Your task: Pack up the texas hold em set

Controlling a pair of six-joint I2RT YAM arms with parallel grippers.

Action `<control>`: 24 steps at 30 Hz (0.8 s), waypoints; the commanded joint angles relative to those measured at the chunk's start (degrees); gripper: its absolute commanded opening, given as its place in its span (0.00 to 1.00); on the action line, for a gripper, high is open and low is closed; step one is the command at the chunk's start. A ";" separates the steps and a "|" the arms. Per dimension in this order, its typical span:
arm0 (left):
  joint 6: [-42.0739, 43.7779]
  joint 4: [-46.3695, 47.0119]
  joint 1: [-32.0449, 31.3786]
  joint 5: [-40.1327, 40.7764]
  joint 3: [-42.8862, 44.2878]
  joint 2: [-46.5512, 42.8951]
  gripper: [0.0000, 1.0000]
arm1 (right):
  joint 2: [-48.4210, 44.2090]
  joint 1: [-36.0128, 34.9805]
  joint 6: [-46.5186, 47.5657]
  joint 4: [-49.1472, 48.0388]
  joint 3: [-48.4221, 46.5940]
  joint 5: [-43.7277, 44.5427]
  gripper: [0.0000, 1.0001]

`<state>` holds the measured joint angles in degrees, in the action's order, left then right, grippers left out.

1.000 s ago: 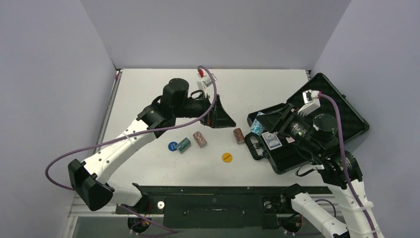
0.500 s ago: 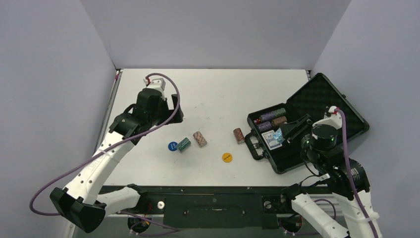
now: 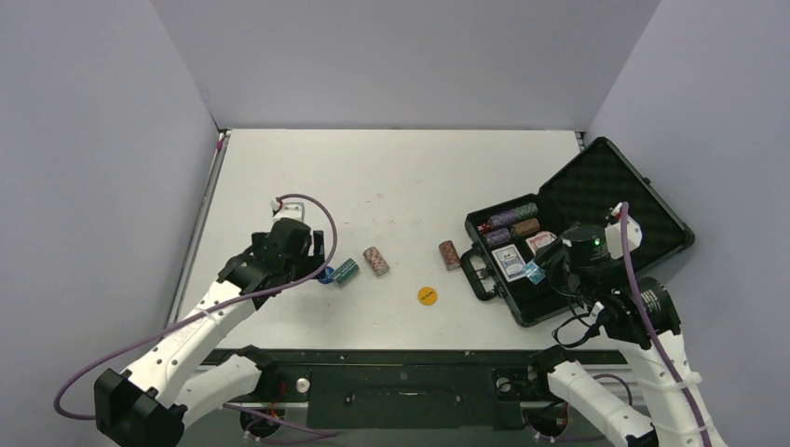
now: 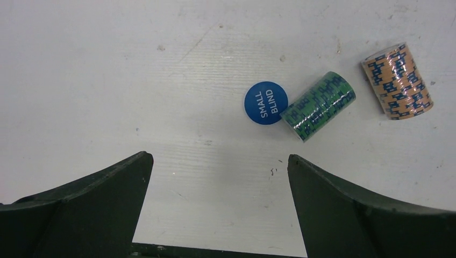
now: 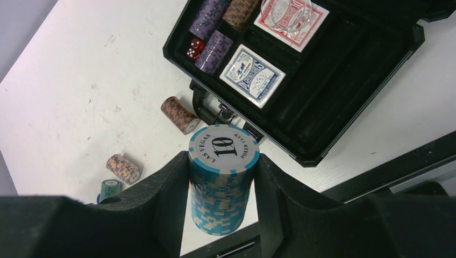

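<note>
The black case (image 3: 610, 191) lies open at the right, holding purple and brown chip stacks (image 3: 515, 221), red dice (image 5: 194, 48), a blue card deck (image 5: 251, 75) and a red deck (image 5: 290, 16). My right gripper (image 5: 223, 161) is shut on a light-blue chip stack (image 5: 223, 183), held above the case's near front edge. On the table lie a blue disc (image 4: 265, 102), a green stack (image 4: 318, 106), a peach stack (image 4: 397, 81), a brown stack (image 3: 450, 254) and a yellow disc (image 3: 428, 295). My left gripper (image 4: 215, 158) stands open and empty, just short of the blue disc.
The case's handle (image 3: 473, 270) sticks out toward the brown stack. Grey walls close in the table on the left, back and right. A black rail (image 3: 410, 358) runs along the near edge between the arm bases.
The left arm has swung back from the table's middle and come down near the blue disc. The right gripper has carried the light-blue stack from over the case's left edge toward its near edge.
</note>
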<state>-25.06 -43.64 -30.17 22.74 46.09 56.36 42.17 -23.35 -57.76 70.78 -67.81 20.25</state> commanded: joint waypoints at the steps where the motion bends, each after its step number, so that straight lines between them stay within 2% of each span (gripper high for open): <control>1: 0.67 3.95 -1.04 5.48 1.26 -2.87 0.96 | -0.47 -0.38 -4.52 -0.97 0.48 1.69 0.00; 6: -0.11 3.29 -3.75 16.09 0.86 -9.07 0.96 | 2.80 -0.38 -6.78 2.04 2.56 1.83 0.00; 11: 0.98 4.74 -4.71 18.66 -0.51 -13.85 0.96 | 5.88 -0.30 -8.35 -0.84 7.59 -2.46 0.00; 15: 0.89 4.70 -5.80 19.06 -0.64 -14.62 0.96 | 5.98 1.07 -8.66 -3.84 11.11 0.61 0.00; 17: 0.77 4.77 -6.34 19.73 -0.60 -14.42 0.96 | 6.64 4.44 -6.33 -5.15 13.22 -0.17 0.00; 23: 0.51 4.58 -7.30 20.55 -0.59 -14.89 0.96 | 8.46 21.88 3.63 -10.17 17.97 -7.38 0.00; 24: 0.57 4.74 -7.47 20.57 -0.68 -15.02 0.96 | 8.81 22.53 4.28 -10.68 18.39 -8.00 0.00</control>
<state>-24.77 -40.91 -36.84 41.25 45.25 42.26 50.09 -6.37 -59.59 66.02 -50.04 14.76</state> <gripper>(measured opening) 0.965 0.393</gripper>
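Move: The empty chip slot at the case's near end lies some 6 cm ahead of the right hand, 4 cm to its right and roughly 22 cm below. At nearly the same level, the blue card deck is about 15 cm ahead and 4 cm left of that hand, the red deck 20 cm ahead and 3 cm right. From the left hand, the slot is roughly 58 cm to the right, about 1 cm ahead and 10 cm below. The blue chip stack, still pinched in the right fingers, is lowered about 12 cm towards the case's empty near end, starting gently and then faster, with a late swing of 3 to 4 cm to the right. Meanwhile the right wrist tips about 20 degrees further down and turns some 15 degrees clockwise. The left hand, open and empty, rises about 7 cm and drifts 3 cm left, tilting its fingers up, then waits. ##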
